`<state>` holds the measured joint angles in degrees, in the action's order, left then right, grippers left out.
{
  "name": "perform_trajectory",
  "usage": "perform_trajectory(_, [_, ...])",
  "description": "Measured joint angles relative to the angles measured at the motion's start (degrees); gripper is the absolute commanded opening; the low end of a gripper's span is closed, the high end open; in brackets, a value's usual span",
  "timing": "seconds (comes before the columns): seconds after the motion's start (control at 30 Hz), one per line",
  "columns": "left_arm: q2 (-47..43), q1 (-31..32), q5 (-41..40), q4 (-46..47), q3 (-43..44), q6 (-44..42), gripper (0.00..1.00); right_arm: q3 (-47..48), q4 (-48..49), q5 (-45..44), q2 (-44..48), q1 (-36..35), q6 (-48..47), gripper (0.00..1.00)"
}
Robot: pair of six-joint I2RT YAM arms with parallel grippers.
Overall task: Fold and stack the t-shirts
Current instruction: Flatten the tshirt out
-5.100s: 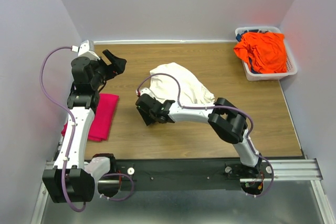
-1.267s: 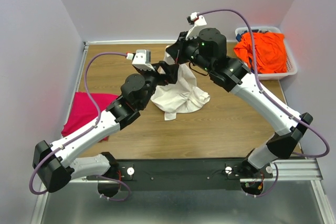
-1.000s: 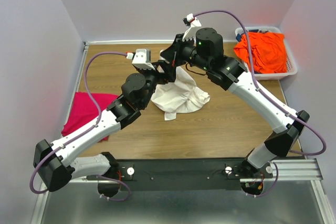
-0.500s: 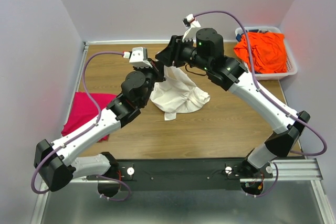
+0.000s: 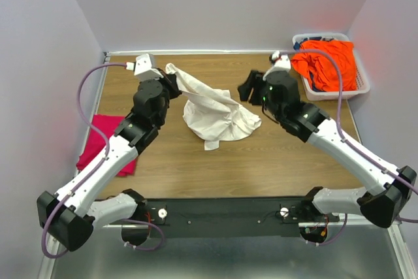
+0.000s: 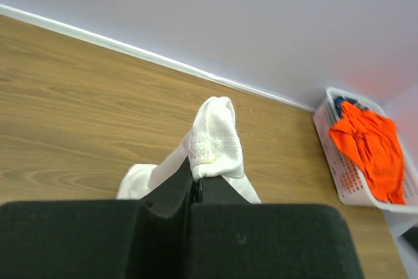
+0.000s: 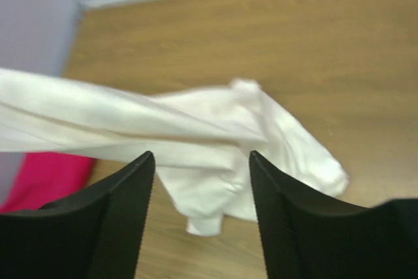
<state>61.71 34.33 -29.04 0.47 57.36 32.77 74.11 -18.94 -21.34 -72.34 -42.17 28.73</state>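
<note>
The cream-white t-shirt (image 5: 219,117) lies heaped at mid-table, one end stretched up and left to my left gripper (image 5: 170,83). That gripper is shut on a bunched cloth edge (image 6: 212,136), its jaws pressed together in the left wrist view. My right gripper (image 5: 247,88) hangs open just right of the heap with nothing between its fingers. The white shirt (image 7: 215,132) lies beyond its fingertips. The magenta-pink t-shirt (image 5: 108,147) lies folded at the table's left edge. The bright orange t-shirt (image 5: 330,63) fills the basket.
A white lattice basket (image 5: 361,88) stands at the back right corner, also in the left wrist view as the basket (image 6: 330,155). Walls close the table on the left, back and right. The pink shirt (image 7: 46,178) shows at the lower left of the right wrist view.
My right gripper has opened, let go of the white shirt and drawn back right. My left gripper has shut on the shirt's end and pulled it left.
</note>
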Motion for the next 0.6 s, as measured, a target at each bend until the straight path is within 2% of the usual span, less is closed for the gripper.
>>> perform_trajectory(0.13, [-2.8, -3.3, 0.4, -3.9, 0.7, 0.1, 0.0, -14.3, -1.3, -0.1, 0.2, 2.3, 3.3, 0.64])
perform_trajectory(0.23, [-5.0, -4.1, 0.7, -5.9, 1.1, 0.0, 0.0, -20.5, -2.0, 0.0, -2.3, 2.4, 4.9, 0.64])
perform_trajectory(0.6, [-6.7, -5.8, 1.7, -10.5, 1.2, -0.3, 0.0, -24.4, 3.5, 0.2, -11.8, 3.6, 7.9, 0.64])
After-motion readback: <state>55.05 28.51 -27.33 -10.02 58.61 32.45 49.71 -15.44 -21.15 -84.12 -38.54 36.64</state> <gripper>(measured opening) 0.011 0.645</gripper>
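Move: The right end of the white t-shirt, which the open right hand goes for, lies about 32 cm below that hand, 5 cm to its right and 2 cm farther out. The shirt's crumpled middle is some 10 cm left of that end and 3 cm farther out. From the left hand, already pinching the shirt's raised corner, the middle lies 11 cm right, 5 cm ahead and 33 cm below; the folded red shirt is 26 cm left, 4 cm back and equally low. The right hand plunges about 25 cm towards the t-shirt's right end, drifting some 5 cm right and a few cm back before easing slightly forward, with its open fingers tipping down by nearly 30 degrees and its left side dipping. Meanwhile the left hand keeps its shut grip on the raised corner and draws it about 5 cm left and 2 cm back, away from the shirt's middle, rising slightly and then sinking again. ##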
